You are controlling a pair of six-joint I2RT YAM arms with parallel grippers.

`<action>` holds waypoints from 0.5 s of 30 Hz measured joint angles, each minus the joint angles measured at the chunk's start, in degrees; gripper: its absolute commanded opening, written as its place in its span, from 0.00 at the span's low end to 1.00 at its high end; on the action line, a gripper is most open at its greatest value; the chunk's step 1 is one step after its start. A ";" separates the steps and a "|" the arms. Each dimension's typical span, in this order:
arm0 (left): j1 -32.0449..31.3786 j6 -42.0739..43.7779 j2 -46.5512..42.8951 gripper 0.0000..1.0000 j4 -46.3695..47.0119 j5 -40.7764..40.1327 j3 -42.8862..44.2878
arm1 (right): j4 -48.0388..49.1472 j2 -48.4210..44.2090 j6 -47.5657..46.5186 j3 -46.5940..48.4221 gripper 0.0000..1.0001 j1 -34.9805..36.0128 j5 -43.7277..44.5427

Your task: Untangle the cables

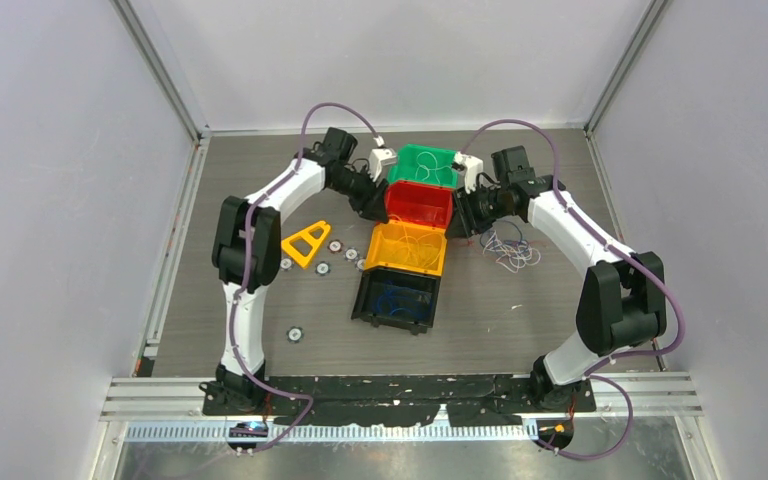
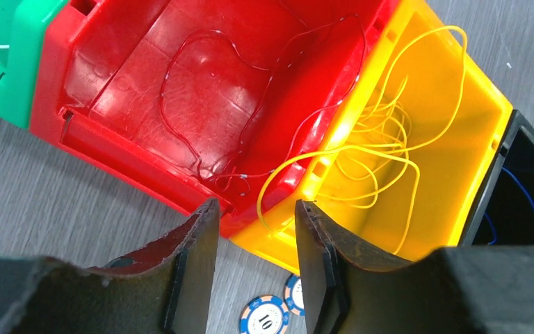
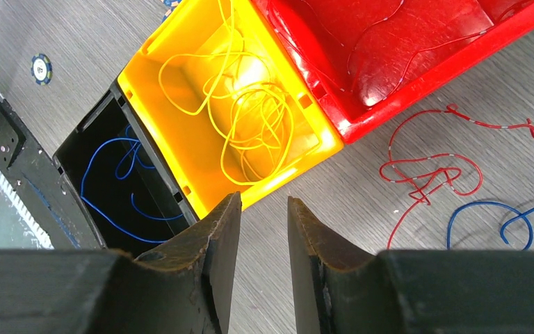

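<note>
The cables are sorted by colour into a row of bins. A thin red strand (image 2: 229, 182) lies in the red bin (image 2: 111, 149), and yellow loops (image 2: 379, 147) fill the yellow bin (image 2: 483, 132), one loop draped over the shared wall. Blue wire (image 3: 118, 160) lies in the black bin (image 3: 76, 149). Loose red cable (image 3: 427, 165) and blue cable (image 3: 490, 204) lie on the table, part of a mixed tangle (image 1: 510, 248). My left gripper (image 2: 257, 209) is open and empty above the near wall between the red and yellow bins. My right gripper (image 3: 263, 202) is open and empty over the table beside the yellow bin.
A green bin (image 1: 425, 163) heads the row at the back. Poker chips (image 2: 264, 321) lie left of the bins, with another (image 1: 295, 334) nearer the front. A yellow triangular frame (image 1: 307, 243) sits left of the chips. White walls enclose the table.
</note>
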 measured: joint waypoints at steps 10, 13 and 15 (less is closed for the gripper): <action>-0.76 -3.17 0.07 0.25 -0.31 2.01 0.17 | -0.26 0.00 -0.57 0.00 0.37 -0.20 0.61; -0.76 -3.37 -0.74 0.14 0.68 2.58 -1.55 | -0.31 0.00 -0.57 0.00 0.37 -0.39 0.63; -0.76 -3.37 -1.66 0.04 1.73 2.71 -2.99 | -0.35 0.00 -0.57 0.00 0.37 -0.39 0.63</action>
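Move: A loop of yellow cable hanging over the yellow bin's left corner is nearly between the left fingertips, about 1 cm back, 1 cm right and 1 cm below. The yellow bin's middle is some 6 cm back and 5 cm right of the hand; the red bin's is roughly 3 cm ahead and 6 cm right, both about 5 cm below. A poker chip lies 9 cm back, 5 cm left, 9 cm lower. From the right hand the loop lies some 13 cm left, 3 cm ahead, 5 cm below. Back towards its base and slightly right, the left hand eases about 2 cm along the red-yellow bin boundary, staying at nearly the same height and pointing rightward and down. From about half open its fingers close most of the way around the hanging yellow loop, catching a strand between the tips. ##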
